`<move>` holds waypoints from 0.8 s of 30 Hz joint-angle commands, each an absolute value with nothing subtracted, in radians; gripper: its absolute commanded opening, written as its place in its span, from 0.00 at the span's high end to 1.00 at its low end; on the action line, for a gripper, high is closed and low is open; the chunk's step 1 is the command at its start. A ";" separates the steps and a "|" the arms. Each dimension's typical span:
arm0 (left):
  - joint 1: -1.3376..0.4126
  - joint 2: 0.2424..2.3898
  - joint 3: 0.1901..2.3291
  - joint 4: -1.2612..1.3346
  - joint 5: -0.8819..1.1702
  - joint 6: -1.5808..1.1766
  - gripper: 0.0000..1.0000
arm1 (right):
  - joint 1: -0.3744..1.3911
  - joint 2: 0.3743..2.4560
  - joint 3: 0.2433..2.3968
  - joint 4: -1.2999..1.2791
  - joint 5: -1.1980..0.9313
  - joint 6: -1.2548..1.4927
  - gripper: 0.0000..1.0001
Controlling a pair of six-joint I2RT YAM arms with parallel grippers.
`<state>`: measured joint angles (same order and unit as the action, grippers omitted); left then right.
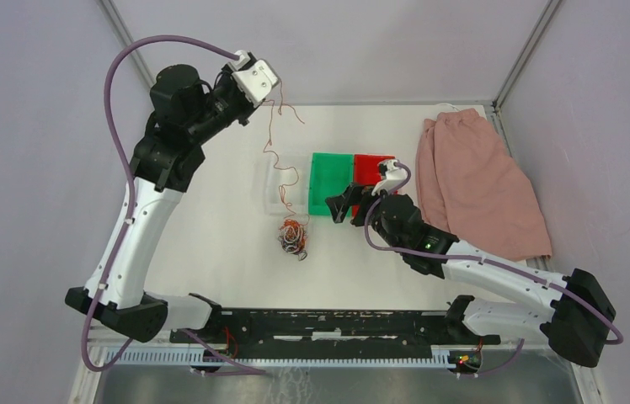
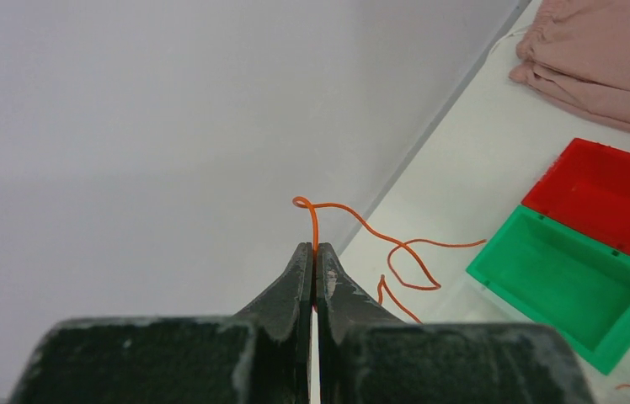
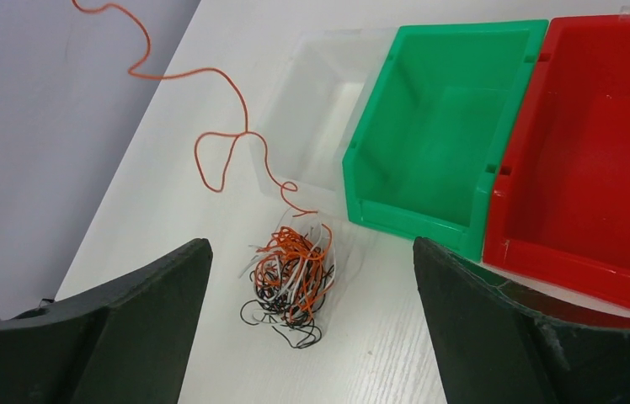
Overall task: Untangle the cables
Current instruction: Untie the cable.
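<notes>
The cables point(image 1: 293, 237) lie as a small clump of orange, black and white wires point(image 3: 295, 278) on the white table. One long orange wire point(image 1: 272, 156) rises curling from the clump up to my left gripper point(image 1: 274, 87), which is held high at the back left. That gripper point(image 2: 315, 249) is shut on the orange wire point(image 2: 362, 224), whose end loops just past the fingertips. My right gripper point(image 1: 342, 206) hovers to the right of the clump, wide open and holding nothing. In the right wrist view the clump sits between and just beyond its open fingers point(image 3: 310, 248).
Three bins stand side by side behind the clump: a clear one point(image 3: 320, 101), a green one point(image 1: 331, 181) and a red one point(image 1: 371, 168). A pink cloth point(image 1: 476, 181) lies at the right of the table. Walls enclose the table on the back and sides.
</notes>
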<state>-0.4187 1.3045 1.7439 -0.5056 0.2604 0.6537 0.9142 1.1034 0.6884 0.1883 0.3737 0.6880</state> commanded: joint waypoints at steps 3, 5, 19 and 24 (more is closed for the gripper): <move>-0.421 1.335 1.840 -0.393 0.215 0.739 0.97 | 0.911 1.073 0.732 0.178 0.383 0.696 0.04; -0.421 1.347 1.854 -0.375 0.209 0.765 0.97 | 0.912 1.074 0.730 0.172 0.386 0.696 0.04; -0.419 1.440 2.011 -0.337 0.181 0.801 0.97 | 0.911 1.078 0.710 0.159 0.397 0.705 0.04; -0.420 1.427 1.949 -0.339 0.212 0.791 0.97 | 0.910 1.074 0.702 0.160 0.403 0.705 0.04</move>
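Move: The left gripper, still shut on the orange cable, is high over the table: the cable tangle lies about 45 cm below it, some 11 cm back and practically level sideways. On the table in the same depth, the clear bin is some 2 cm ahead and 1 cm left of the gripper, the green bin 2 cm ahead and 9 cm right. From the open right gripper the tangle is about 12 cm left, 2 cm back and 18 cm below. Keep the left fingers clamped on the orange cable and draw it on up and away from the tangle, raising the gripper about 7.5 cm while easing some 3.5 cm forward, towards the back wall. Let the fingertips tip upward by roughly 15 degrees along the way. ##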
